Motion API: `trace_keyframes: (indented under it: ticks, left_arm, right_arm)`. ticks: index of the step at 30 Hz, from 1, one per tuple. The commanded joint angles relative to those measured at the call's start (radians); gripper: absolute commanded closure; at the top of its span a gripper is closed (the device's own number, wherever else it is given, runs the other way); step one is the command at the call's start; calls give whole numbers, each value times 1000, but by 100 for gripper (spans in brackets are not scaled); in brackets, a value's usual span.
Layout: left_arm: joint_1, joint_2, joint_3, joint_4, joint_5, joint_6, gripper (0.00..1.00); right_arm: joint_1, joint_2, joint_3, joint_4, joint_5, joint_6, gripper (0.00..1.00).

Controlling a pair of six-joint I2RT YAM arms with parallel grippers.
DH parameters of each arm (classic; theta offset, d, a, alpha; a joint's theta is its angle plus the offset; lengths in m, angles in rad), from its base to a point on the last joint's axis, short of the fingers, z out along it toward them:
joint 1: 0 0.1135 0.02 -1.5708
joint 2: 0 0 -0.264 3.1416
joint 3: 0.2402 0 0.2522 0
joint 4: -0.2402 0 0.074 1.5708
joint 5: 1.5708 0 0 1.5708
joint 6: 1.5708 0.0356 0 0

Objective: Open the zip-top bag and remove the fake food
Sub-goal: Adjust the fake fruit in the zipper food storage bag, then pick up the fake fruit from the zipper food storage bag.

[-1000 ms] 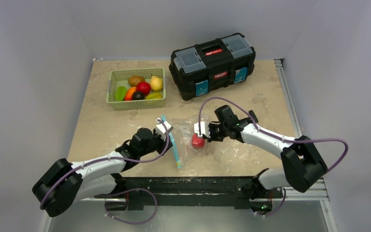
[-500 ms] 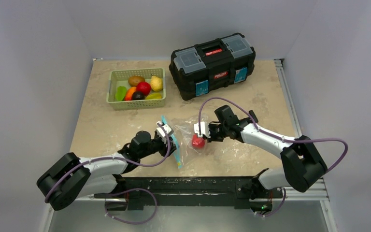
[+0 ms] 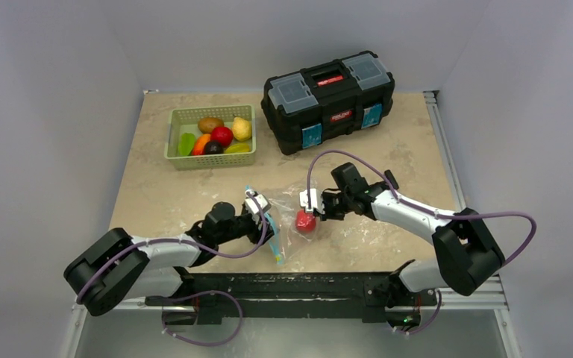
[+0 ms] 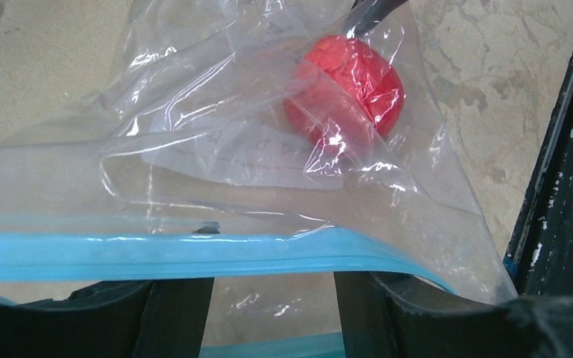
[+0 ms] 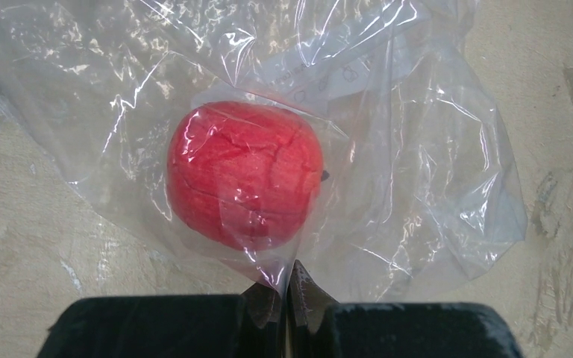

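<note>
The clear zip-top bag (image 3: 287,205) lies on the table between my grippers. One red fake food piece (image 3: 304,221) sits inside it, also seen in the left wrist view (image 4: 347,89) and the right wrist view (image 5: 242,173). My left gripper (image 3: 260,209) is at the bag's mouth. Its jaws stand part open (image 4: 272,280), with the teal zip strip (image 4: 157,253) lying across the fingertips and a second teal edge low between them. My right gripper (image 3: 313,203) is shut (image 5: 287,287) on a pinch of the bag's plastic (image 5: 418,171) just right of the red piece.
A green basket (image 3: 175,123) holding several fake fruits (image 3: 221,136) stands at the back left. A black toolbox (image 3: 328,101) stands at the back centre. The table's near edge and a black rail (image 4: 559,186) are close in front of the bag.
My left arm has moved slightly, opening its gripper partway at the bag's zip strip. The right gripper has kept its hold; the red piece has barely shifted.
</note>
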Motion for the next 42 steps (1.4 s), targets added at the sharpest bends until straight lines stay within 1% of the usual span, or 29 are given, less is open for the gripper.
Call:
trace_keyframes:
  ticks: [1, 12, 19, 27, 33, 35, 36, 38, 40, 42]
  left_arm:
    - [-9, 28, 21, 106, 63, 14, 44]
    - [-44, 78, 28, 148, 69, 23, 43]
    - [-61, 110, 24, 172, 78, 35, 44]
    - [-74, 120, 27, 174, 76, 56, 46]
    - [-85, 142, 33, 189, 72, 58, 47]
    - [-87, 153, 32, 202, 71, 56, 47]
    - [-87, 157, 33, 208, 72, 56, 47]
    - [-87, 159, 30, 215, 69, 54, 47]
    - [-88, 151, 20, 215, 63, 55, 46]
    - [-88, 140, 10, 208, 60, 62, 45]
  right_arm:
    - [0, 13, 33, -4, -56, 18, 100]
    - [1, 30, 42, 30, -72, 70, 100]
    - [0, 33, 43, 80, -65, 129, 97]
    - [0, 38, 44, 84, -71, 138, 94]
    - [0, 45, 48, 77, -74, 138, 88]
    - [0, 47, 55, 66, -76, 130, 83]
    - [-1, 43, 58, 61, -77, 127, 79]
    - [-3, 24, 64, 31, -71, 94, 65]
    - [-27, -19, 67, -1, -107, 63, 50]
    - [-54, -58, 70, -39, -138, 31, 42]
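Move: From the left hand, already part-open in the bag's mouth, the red fruit lies about 9 cm to the right, 2 cm ahead and 3 cm lower. The blue zip strip crosses right over that hand's fingers, about 1 cm above the hand point. From the right hand, shut on the plastic beside the fruit, the fruit is roughly 4 cm left, 2 cm back and slightly below, with the strip some 12 cm left and 2 cm back. Rightward and back, sinking a little, the left hand works about 3.5 cm deeper under the blue zip strip towards the red fruit, fingers staying about half open as it turns slightly clockwise. The right hand first keeps its pinch on the bag and shifts about 1 cm left towards the fruit, tilting slightly, then opens about halfway and lets go of the plastic. ##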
